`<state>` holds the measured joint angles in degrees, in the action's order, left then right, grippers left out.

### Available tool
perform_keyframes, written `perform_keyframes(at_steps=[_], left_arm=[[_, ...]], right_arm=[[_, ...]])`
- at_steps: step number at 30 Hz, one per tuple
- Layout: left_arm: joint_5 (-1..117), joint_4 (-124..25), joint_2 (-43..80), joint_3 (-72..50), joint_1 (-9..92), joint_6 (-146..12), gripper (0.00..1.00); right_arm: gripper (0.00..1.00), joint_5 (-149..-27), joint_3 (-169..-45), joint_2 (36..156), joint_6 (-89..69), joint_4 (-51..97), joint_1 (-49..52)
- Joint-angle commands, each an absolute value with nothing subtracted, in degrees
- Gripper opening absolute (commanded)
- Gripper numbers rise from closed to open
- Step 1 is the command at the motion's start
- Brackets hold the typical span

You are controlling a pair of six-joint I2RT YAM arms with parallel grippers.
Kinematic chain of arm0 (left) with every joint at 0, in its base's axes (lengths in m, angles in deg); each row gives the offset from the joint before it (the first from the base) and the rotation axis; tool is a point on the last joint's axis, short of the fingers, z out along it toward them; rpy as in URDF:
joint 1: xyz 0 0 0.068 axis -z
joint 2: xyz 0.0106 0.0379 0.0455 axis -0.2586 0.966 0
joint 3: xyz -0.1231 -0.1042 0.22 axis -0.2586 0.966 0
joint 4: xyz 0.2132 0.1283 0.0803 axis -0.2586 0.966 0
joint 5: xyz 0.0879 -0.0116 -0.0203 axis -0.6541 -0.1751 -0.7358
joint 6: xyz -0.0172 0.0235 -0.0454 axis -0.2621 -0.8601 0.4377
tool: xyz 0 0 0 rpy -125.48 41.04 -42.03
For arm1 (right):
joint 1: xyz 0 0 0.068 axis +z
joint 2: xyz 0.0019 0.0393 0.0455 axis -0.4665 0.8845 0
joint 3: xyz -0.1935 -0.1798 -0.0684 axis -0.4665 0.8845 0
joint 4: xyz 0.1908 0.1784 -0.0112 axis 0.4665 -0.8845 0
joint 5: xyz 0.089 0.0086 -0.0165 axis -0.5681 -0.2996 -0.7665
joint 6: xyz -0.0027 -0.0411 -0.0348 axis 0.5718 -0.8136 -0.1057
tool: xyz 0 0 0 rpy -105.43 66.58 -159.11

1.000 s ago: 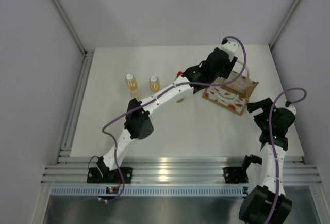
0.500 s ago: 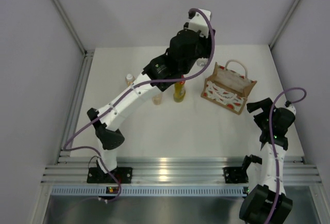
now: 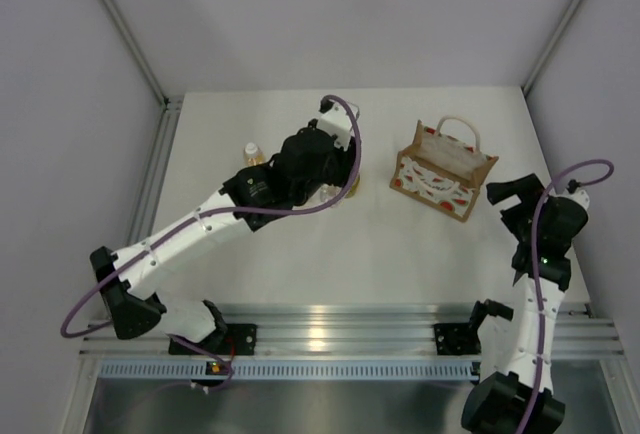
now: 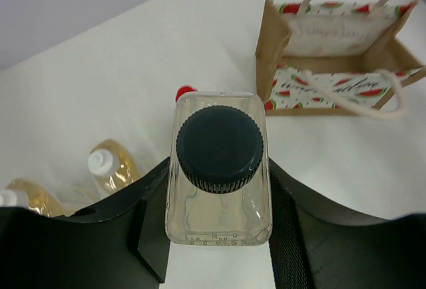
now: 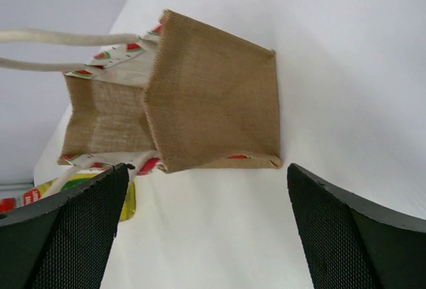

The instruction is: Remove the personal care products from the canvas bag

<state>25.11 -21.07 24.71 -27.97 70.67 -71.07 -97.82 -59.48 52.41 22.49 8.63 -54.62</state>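
My left gripper [image 4: 217, 192] is shut on the clear squarish bottle with the dark grey cap [image 4: 219, 148], held upright left of the canvas bag [image 3: 443, 174]. Just beyond it shows the red cap [image 4: 184, 92] of the yellow bottle [image 3: 351, 184]. Two amber bottles with white caps [image 4: 110, 166] [image 4: 18, 200] stand to the left. In the left wrist view the bag [image 4: 333, 56] stands open-topped, and I see no bottle in the part of its inside that shows. My right gripper [image 5: 208, 182] hangs open near the bag's tan side [image 5: 213, 96], touching nothing.
The white table ends at a metal rail [image 3: 150, 194] on the left and at grey walls behind and to the right. The bag's cream handles [image 4: 346, 99] loop over its opening. The left arm [image 3: 200, 229] stretches across the table's left half.
The left arm has swung from the bag to the left with the clear bottle and risen beside the yellow one. The right arm shifted slightly right.
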Motion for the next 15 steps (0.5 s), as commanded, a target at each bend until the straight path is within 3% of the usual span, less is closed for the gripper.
perform_keyframes(at_steps=[1, 7, 15], left_arm=[[23.80, -30.02, 16.67, -20.96, 70.89, -68.15, 0.00], [17.92, -30.98, 11.31, -9.25, 70.80, -62.53, 0.00], [13.96, -50.90, 2.70, 14.37, 70.89, -54.88, 0.00]], right_arm=[[0.99, -99.07, -64.44, 51.05, 21.77, 5.55, -55.67], [0.99, -99.60, -68.49, 48.76, 19.39, 2.47, -55.58], [1.00, -101.44, -69.37, 47.44, 17.99, 2.12, -55.58]])
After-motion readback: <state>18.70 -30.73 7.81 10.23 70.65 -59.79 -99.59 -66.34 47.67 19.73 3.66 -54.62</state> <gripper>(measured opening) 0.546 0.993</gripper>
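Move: The bare table to lower the black-capped bottle towards lies about 5 cm back and 9 cm left of the left hand, some 34 cm below it. Beyond it stand three bottles: the middle pale one about 13 cm ahead and 12 cm left of the left hand, the outer pale one as far ahead but 24 cm left, and the red-capped one about 13 cm ahead and 2 cm right. From the right hand, that spot is roughly 47 cm left, 2 cm back and 17 cm below. Bring the left gripper down about 15 cm and some 8 cm left, easing back slightly, to lower the still-pinched clear bottle towards the bare table on the robot's side of the pale bottles. Meanwhile tip the fingers down and swing them counter-clockwise, about 10 degrees each. Raise the empty, open right gripper about 5 cm beside the bag. ##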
